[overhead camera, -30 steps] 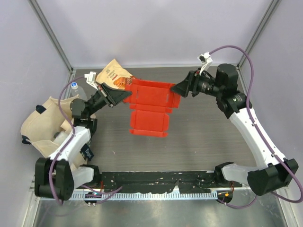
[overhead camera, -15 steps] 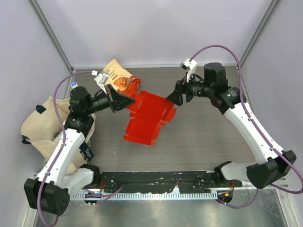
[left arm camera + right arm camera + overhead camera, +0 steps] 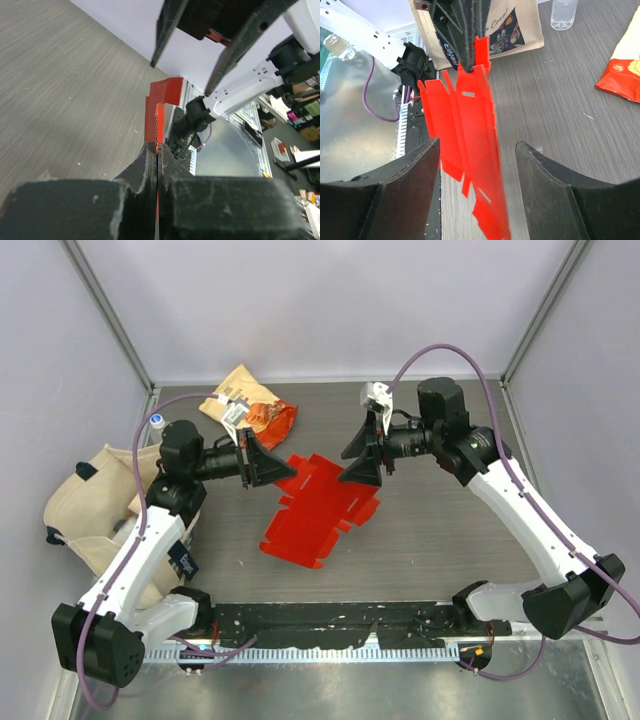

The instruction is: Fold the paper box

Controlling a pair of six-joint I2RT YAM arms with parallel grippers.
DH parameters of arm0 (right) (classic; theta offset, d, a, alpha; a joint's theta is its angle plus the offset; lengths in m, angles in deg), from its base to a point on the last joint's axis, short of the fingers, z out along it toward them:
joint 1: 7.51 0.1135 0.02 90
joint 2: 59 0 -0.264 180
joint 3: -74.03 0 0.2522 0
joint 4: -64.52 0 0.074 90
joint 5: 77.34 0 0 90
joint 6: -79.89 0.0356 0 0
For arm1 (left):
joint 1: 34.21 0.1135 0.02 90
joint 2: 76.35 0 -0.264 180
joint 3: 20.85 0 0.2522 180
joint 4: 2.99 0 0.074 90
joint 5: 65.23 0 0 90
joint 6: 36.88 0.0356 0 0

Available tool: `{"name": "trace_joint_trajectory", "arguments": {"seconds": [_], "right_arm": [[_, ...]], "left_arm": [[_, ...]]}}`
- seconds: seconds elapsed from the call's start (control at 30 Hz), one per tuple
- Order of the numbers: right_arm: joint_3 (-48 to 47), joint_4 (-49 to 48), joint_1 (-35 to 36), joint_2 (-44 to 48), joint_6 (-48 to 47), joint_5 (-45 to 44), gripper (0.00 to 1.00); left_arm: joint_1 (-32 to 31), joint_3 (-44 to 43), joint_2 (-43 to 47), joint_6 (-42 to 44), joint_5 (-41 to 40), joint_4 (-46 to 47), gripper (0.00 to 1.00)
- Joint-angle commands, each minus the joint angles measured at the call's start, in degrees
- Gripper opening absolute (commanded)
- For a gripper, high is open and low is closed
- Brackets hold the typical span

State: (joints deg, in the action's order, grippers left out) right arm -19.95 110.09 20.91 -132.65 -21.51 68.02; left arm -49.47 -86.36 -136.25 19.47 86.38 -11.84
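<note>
The paper box [image 3: 318, 510] is a flat bright red sheet with flaps, held tilted above the table. My left gripper [image 3: 274, 468] is shut on its upper left edge. In the left wrist view the thin red edge [image 3: 161, 107] runs out from my closed left gripper [image 3: 157, 146]. My right gripper [image 3: 361, 456] is open at the sheet's upper right edge. In the right wrist view the paper box [image 3: 470, 125] hangs between the spread fingers [image 3: 412, 172] of my right gripper [image 3: 479, 143], closer to the left one, with no grip.
An orange-and-cream snack bag [image 3: 250, 405] lies at the back left. A cream tote bag [image 3: 90, 505] sits at the left edge with a clear water bottle [image 3: 157, 422] beside it. The black rail [image 3: 330, 620] runs along the near edge.
The left gripper carried the sheet down and forward, and the sheet turned to slant toward the lower left. The right gripper swung left and down to the sheet's upper right edge.
</note>
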Motion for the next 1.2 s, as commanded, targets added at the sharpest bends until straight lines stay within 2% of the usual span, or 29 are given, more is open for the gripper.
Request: {"name": "trace_joint_trajectory", "arguments": {"seconds": [0.0, 0.2, 0.3, 0.33, 0.43, 0.5, 0.53, 0.6, 0.63, 0.67, 0.73, 0.77, 0.9, 1.07, 1.13, 1.17], "right_arm": [[0.16, -0.70, 0.14, -1.49, -1.87, 2.12, 0.66], [1.39, -0.08, 0.67, -2.99, -2.31, 5.29, 0.58], [1.83, -0.87, 1.02, -3.26, -2.31, 5.82, 0.44], [2.18, -1.22, 1.11, -3.34, -2.05, 6.43, 0.36], [3.49, -6.48, 1.11, -2.82, 1.27, 6.61, 0.26], [4.98, -12.96, 1.11, -1.59, 6.55, 5.13, 0.20], [6.04, -14.40, 1.11, -1.15, 7.96, 1.64, 0.11], [6.31, -16.08, 1.11, -0.45, 11.04, -2.42, 0.01], [5.96, -15.99, 1.11, -0.36, 11.31, -3.92, 0.01], [5.87, -15.64, 1.11, -0.36, 12.79, -6.89, 0.01], [5.08, -14.50, 1.19, -0.36, 13.51, -8.24, 0.01], [4.82, -14.24, 1.11, -0.27, 13.51, -8.77, 0.01], [4.73, -15.02, 1.11, 0.52, 14.91, -7.28, 0.01], [3.59, -14.50, 1.19, -0.71, 15.35, 2.72, 0.01], [3.67, -15.02, 1.46, -0.80, 15.53, 5.81, 0.01], [3.85, -14.94, 1.72, -0.54, 15.18, 6.25, 0.01]], "left_arm": [[-1.17, -2.66, -0.13, -0.98, 4.05, 3.53, 0.00], [-1.34, -2.84, 0.13, -2.03, 5.10, 5.19, 0.00], [-1.87, -2.40, 0.22, -4.49, 5.02, 8.53, 0.00], [-1.96, -2.66, 0.13, -4.76, 4.76, 8.45, 0.00], [-2.05, -4.32, -0.22, -4.41, 2.66, 5.57, 0.02], [-1.96, -6.42, 0.13, 0.92, -3.90, -1.00, 0.20], [-2.05, -10.09, 0.74, 3.22, -18.04, -12.18, 0.38], [-1.96, -13.80, 2.76, 4.47, -29.90, -18.15, 0.55], [-2.05, -14.34, 3.64, 3.60, -36.31, -22.01, 0.64], [-2.05, -14.26, 4.52, 2.20, -42.73, -21.96, 0.68], [-2.05, -14.00, 6.72, 1.40, -41.75, -19.43, 0.73], [-2.31, -14.00, 6.73, 0.87, -38.52, -18.45, 0.74], [-4.15, -21.44, 0.60, 0.51, -28.48, -21.33, 0.74], [-4.86, -27.52, -5.22, 6.57, -25.93, -29.33, 0.76], [-4.77, -29.37, -8.11, 6.23, -19.61, -28.91, 0.71], [-4.86, -29.72, -8.82, 5.62, -18.03, -28.29, 0.64]]}}
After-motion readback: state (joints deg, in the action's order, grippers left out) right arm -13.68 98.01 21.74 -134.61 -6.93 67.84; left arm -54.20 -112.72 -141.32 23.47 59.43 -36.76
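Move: The left hand already pinches a corner tab of the hanging red paper box; the sheet's middle lies about 5 cm to this hand's right, 4 cm back and 6 cm below. From the open right hand, whose fingers already straddle the sheet's edge, that middle is some 5 cm left, 4 cm back and 6 cm below. On the table, the small clear bag sits roughly 3 cm ahead and 6 cm left of the right hand, about 28 cm below. The snack bag lies about 25 cm ahead and 11 cm left of the left hand. Downward, the right hand sinks about 3 cm with its fingers around the red sheet's edge and shuts them on it, then drifts forward and partly back, keeping its pinch. As those fingers close, the left hand opens, lets go of the corner tab and withdraws forward and up, some 8 cm higher, turning counter-clockwise by 20 to 30 degrees. ##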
